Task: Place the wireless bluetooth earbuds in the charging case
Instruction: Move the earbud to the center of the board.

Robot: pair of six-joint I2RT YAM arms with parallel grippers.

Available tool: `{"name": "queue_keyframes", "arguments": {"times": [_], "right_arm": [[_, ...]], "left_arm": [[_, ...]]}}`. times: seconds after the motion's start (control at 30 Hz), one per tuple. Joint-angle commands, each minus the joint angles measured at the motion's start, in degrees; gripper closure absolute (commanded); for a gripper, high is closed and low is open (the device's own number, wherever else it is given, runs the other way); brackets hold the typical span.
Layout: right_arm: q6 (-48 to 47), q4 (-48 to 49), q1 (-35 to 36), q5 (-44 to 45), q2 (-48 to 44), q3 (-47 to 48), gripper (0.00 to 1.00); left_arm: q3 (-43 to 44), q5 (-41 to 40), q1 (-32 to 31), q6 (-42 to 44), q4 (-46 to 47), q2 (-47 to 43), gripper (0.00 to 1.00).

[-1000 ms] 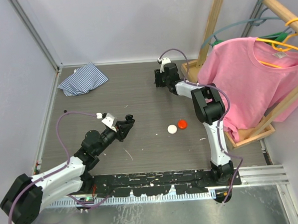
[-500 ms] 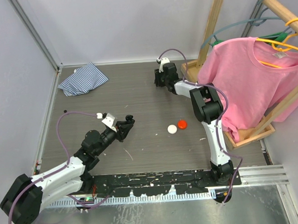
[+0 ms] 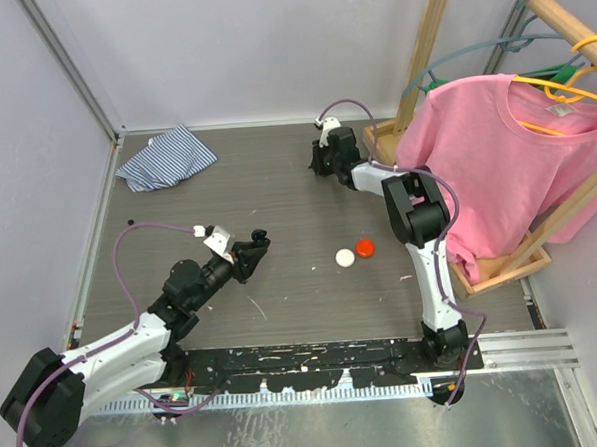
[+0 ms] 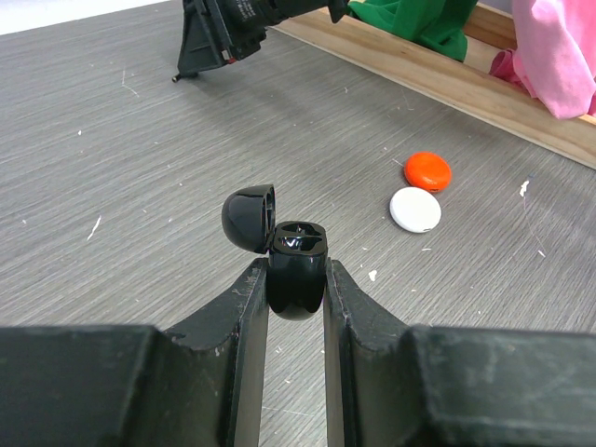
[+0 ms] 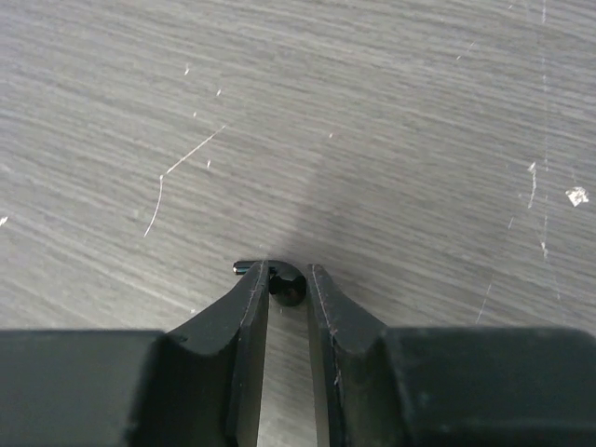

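My left gripper [image 4: 296, 265] is shut on a black charging case [image 4: 298, 279], held well above the table at left centre [image 3: 257, 242]. The case's lid [image 4: 250, 217] hangs open to the left, and its two sockets look empty. At the back of the table my right gripper [image 3: 321, 166] points down at the tabletop. In the right wrist view, its fingers [image 5: 287, 270] are shut round a tiny black earbud [image 5: 291, 289] that rests on the table. The earbud's stem [image 5: 244, 267] pokes out past the left fingertip.
A red round case [image 3: 365, 248] and a white round case [image 3: 345, 258] lie side by side mid-table, to the right of my left gripper. A striped cloth [image 3: 165, 157] lies at the back left. A wooden rack [image 3: 491, 265] with a pink shirt [image 3: 506, 163] stands along the right.
The right gripper's jaws have closed in on the black earbud at the back of the table. The left arm and its case have not moved.
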Motion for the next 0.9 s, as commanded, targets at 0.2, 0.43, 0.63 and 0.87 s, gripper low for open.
{"name": "queue_keyframes", "arguments": {"times": [0.2, 0.43, 0.63, 0.87], "right_arm": [[-4.1, -3.8, 0.3, -7.3, -9.4, -8.8, 0.82], [-8.0, -6.7, 3.2, -11.1, -18.4, -17.4, 0.82], [-12.1, -10.8, 7.7, -12.6, -25.5, -24.7, 0.82], [-17.5, -16.4, 13.8, -12.3, -30.9, -30.0, 0.81]], "left_arm": [[1.8, 0.3, -0.1, 0.8, 2.5, -1.7, 1.0], [1.4, -0.8, -0.2, 1.0, 2.6, -2.5, 1.0], [1.0, -1.6, -0.2, 1.1, 2.9, -2.9, 1.0], [0.7, -2.5, -0.2, 1.2, 3.3, -2.8, 1.0]]}}
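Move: The black charging case, lid open, lies about 32 cm back from the right hand, 16 cm to its left and some 12 cm higher. The white case is on the board about 31 cm back and 7 cm right of the right hand; the orange case is 28 cm back and 13 cm right. The left hand already holds the charging case, its middle about 1 cm above the hand point. The right hand carries its pinched earbud about 20 cm back, turning nearly 30 degrees counter-clockwise, towards the charging case. ##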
